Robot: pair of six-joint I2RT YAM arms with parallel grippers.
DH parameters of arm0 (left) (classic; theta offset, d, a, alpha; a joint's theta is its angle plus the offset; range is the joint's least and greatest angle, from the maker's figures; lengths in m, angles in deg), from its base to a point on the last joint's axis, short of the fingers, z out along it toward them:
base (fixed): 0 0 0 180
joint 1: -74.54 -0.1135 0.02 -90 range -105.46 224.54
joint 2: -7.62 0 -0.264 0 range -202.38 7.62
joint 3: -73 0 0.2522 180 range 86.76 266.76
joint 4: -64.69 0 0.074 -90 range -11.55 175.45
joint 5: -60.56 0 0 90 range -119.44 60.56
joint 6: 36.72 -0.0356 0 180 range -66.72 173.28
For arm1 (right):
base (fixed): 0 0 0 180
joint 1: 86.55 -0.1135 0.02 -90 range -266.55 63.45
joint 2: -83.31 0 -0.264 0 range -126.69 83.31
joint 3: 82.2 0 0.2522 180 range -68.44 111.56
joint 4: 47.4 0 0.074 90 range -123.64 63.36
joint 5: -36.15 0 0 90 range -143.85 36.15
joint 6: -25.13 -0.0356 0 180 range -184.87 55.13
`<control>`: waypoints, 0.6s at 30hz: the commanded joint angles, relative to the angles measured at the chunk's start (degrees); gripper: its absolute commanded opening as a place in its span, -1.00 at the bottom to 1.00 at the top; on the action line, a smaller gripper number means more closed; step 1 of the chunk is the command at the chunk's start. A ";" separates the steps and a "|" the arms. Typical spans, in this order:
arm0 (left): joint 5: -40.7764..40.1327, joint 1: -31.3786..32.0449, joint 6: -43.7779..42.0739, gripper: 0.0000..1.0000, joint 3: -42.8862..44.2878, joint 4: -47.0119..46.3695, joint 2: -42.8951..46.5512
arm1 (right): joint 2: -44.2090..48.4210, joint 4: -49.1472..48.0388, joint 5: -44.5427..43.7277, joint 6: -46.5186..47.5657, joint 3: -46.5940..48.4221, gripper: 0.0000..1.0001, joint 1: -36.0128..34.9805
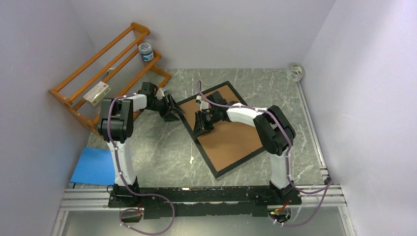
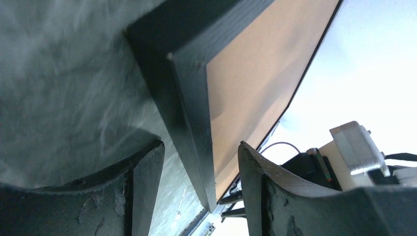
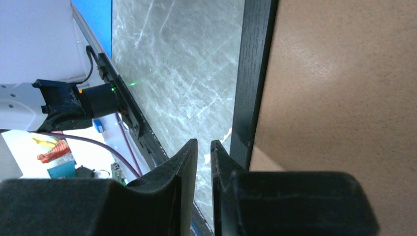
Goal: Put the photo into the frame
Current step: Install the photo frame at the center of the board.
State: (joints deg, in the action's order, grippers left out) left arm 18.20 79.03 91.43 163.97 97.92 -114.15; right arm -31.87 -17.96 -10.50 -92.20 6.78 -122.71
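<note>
The black frame point(image 1: 205, 153) lies flat and skewed on the marble table, with a brown backing board point(image 1: 231, 142) inside it. The sunflower photo is out of view. My left gripper point(image 1: 172, 111) is open at the frame's left corner; in the left wrist view the jaws point(image 2: 200, 144) straddle the frame's raised edge point(image 2: 192, 113) with a gap on each side. My right gripper point(image 1: 201, 124) hovers low over the frame's left edge. Its jaws point(image 3: 204, 145) are shut to a thin slit with nothing between them, just beside the frame rail point(image 3: 251, 73) and board point(image 3: 344, 98).
An orange wooden rack point(image 1: 103, 73) stands at the back left with a jar point(image 1: 146, 50) and a small box point(image 1: 96, 92) on it. A blue sheet point(image 1: 93, 166) lies front left. A tape roll point(image 1: 295, 72) sits back right. A white marking in the marble lies by the frame.
</note>
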 commanded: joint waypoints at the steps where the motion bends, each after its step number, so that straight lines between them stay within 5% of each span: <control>1: -3.06 0.54 -1.05 0.27 -5.27 -1.18 3.84 | -0.48 -2.96 0.56 -0.88 -0.24 -0.60 0.43; 18: -10.15 4.39 -3.55 -0.35 -6.18 5.91 3.13 | -5.94 -2.02 -7.42 -1.70 -2.75 -0.67 1.62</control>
State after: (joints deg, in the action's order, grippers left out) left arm 15.53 83.18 90.97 157.68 98.84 -110.59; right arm -34.88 -18.55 -10.37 -94.08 6.23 -121.95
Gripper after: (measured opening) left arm 0.351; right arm 0.168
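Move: The stretch of the frame's left edge I go for lies about 4 cm back, 2 cm right and 2 cm below my left hand; the frame's far-left corner is some 6 cm ahead and 2 cm left of that hand, and the brown backing board's middle about 6 cm back and 19 cm right of it. From my right hand, the nearest bit of the same edge is about 3 cm below, 1 cm back and 1 cm left, with the white mark 10 cm back and 2 cm left. With my left fingers open astride the frame's left edge, I draw that hand about 4 cm back along the edge, away from the far-left corner, then ease it some 2 cm right and 1 cm down while the fingers close to roughly half their gap around the edge. My right hand, fingers still nearly shut, drops about 2 cm to the same edge nearer me and holds there. ##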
